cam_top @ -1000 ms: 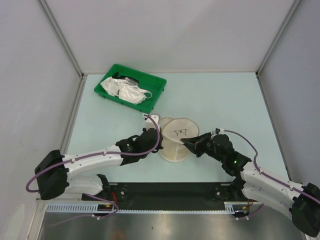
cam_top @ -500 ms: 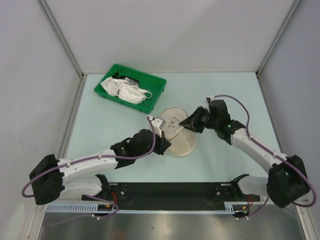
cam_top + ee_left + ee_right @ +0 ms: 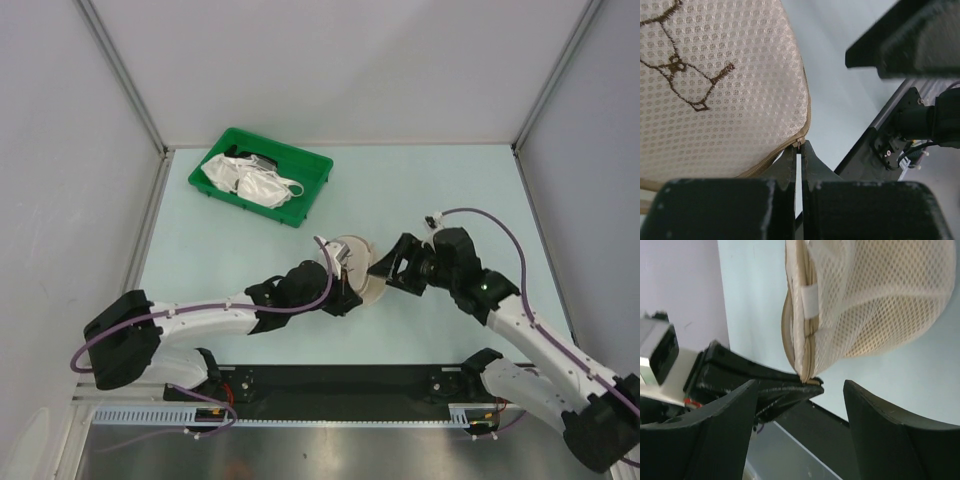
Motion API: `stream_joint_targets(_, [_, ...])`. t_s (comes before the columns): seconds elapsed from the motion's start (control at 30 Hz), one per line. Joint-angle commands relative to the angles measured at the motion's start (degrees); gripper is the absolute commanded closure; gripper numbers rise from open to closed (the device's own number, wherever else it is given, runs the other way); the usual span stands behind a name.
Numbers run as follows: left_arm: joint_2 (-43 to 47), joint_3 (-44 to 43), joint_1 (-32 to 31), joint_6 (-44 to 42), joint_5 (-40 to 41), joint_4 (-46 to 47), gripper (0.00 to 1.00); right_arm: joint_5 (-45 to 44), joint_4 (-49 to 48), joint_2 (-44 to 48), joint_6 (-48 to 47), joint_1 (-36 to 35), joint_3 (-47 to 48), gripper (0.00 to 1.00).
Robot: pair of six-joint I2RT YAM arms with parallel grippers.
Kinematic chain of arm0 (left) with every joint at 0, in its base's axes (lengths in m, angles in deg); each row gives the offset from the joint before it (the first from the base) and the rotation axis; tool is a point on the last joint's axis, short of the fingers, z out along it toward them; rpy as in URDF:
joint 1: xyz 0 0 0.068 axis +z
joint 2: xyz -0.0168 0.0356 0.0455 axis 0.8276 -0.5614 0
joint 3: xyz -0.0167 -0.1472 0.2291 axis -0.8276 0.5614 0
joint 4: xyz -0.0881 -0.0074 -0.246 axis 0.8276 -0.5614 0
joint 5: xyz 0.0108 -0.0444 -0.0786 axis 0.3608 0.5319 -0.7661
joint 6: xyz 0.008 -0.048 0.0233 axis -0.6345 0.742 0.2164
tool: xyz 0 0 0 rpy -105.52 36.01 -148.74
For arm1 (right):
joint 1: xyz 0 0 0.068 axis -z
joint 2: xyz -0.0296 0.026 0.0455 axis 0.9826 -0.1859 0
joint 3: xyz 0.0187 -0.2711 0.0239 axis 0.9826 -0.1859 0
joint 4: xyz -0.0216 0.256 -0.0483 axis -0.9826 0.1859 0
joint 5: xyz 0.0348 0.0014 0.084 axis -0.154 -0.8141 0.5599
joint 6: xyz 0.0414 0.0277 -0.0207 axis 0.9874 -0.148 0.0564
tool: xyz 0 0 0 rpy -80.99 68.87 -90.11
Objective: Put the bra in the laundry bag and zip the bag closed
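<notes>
The laundry bag (image 3: pixel 352 262), a round beige mesh case with a small dark bra drawing, stands tilted on its rim mid-table. My left gripper (image 3: pixel 348 292) is at its near rim, shut on the zip pull (image 3: pixel 800 143), where the zip (image 3: pixel 771 159) meets the fingertips. My right gripper (image 3: pixel 386 268) stands open just right of the bag, nothing between its fingers (image 3: pixel 890 440). In the right wrist view the bag (image 3: pixel 875 295) hangs ahead of my right gripper (image 3: pixel 800 385). A golden tint shows through the mesh (image 3: pixel 885 340); the bra itself is hidden.
A green plastic tray (image 3: pixel 312 166) holding shiny white bras (image 3: pixel 245 178) sits at the back left. Grey walls with metal posts close in the table on three sides. The black base rail (image 3: pixel 340 385) runs along the near edge.
My right gripper has opened and let go of the bag, drawing back to its right. The left arm has pulled the zip pull rightward, and the bag now stands tilted up on its rim.
</notes>
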Motion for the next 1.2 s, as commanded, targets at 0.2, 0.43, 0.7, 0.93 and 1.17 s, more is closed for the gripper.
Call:
stream_joint_targets(0.2, [-1.9,-2.6,0.0,3.1,-4.3,5.8,1.0,-3.9,-12.5,0.2,9.6,-6.2,-8.0,0.38])
stream_joint_targets(0.43, [0.5,-1.4,0.2,2.8,-1.7,2.8,1.0,-6.3,-16.2,-2.8,9.2,-6.0,-8.3,0.7])
stream_joint_targets(0.7, [7.0,2.9,8.6,2.2,0.1,-6.4,1.0,-4.8,-12.3,-1.1,5.6,-0.9,-8.2,1.0])
stream_joint_targets(0.93, [14.9,5.9,19.1,-2.7,1.4,-15.6,1.0,-1.3,-9.2,1.1,0.8,4.9,-7.6,1.0])
stream_joint_targets(1.17, [15.2,3.1,17.1,-4.9,-9.1,-10.6,1.0,4.8,-10.3,-8.9,-4.6,5.9,0.4,1.0])
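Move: The right hand, open, goes for the bag's zipped rim just beside its white tag, about 3 cm to its left, 1 cm back and 4 cm below; the tag sits roughly 3 cm farther out along the rim, and the embroidered lid lies some 5 cm left and 4 cm ahead of the hand. The left hand already pinches the rim's near corner, with that same rim spot about 4 cm straight ahead of it and 1 cm higher. While the left fingers keep their pinch on the near corner almost in place, the open right hand draws back a little, sinks about 4 cm and edges left onto the rim beside the white tag, closing fully to pinch it there. Then the hands part with both grips kept: the left swings some 10 cm left and 5 cm forward, turning roughly 10 degrees counter-clockwise, as the right goes about 3 cm forward and 3 cm to the right, spreading the rim between them. ##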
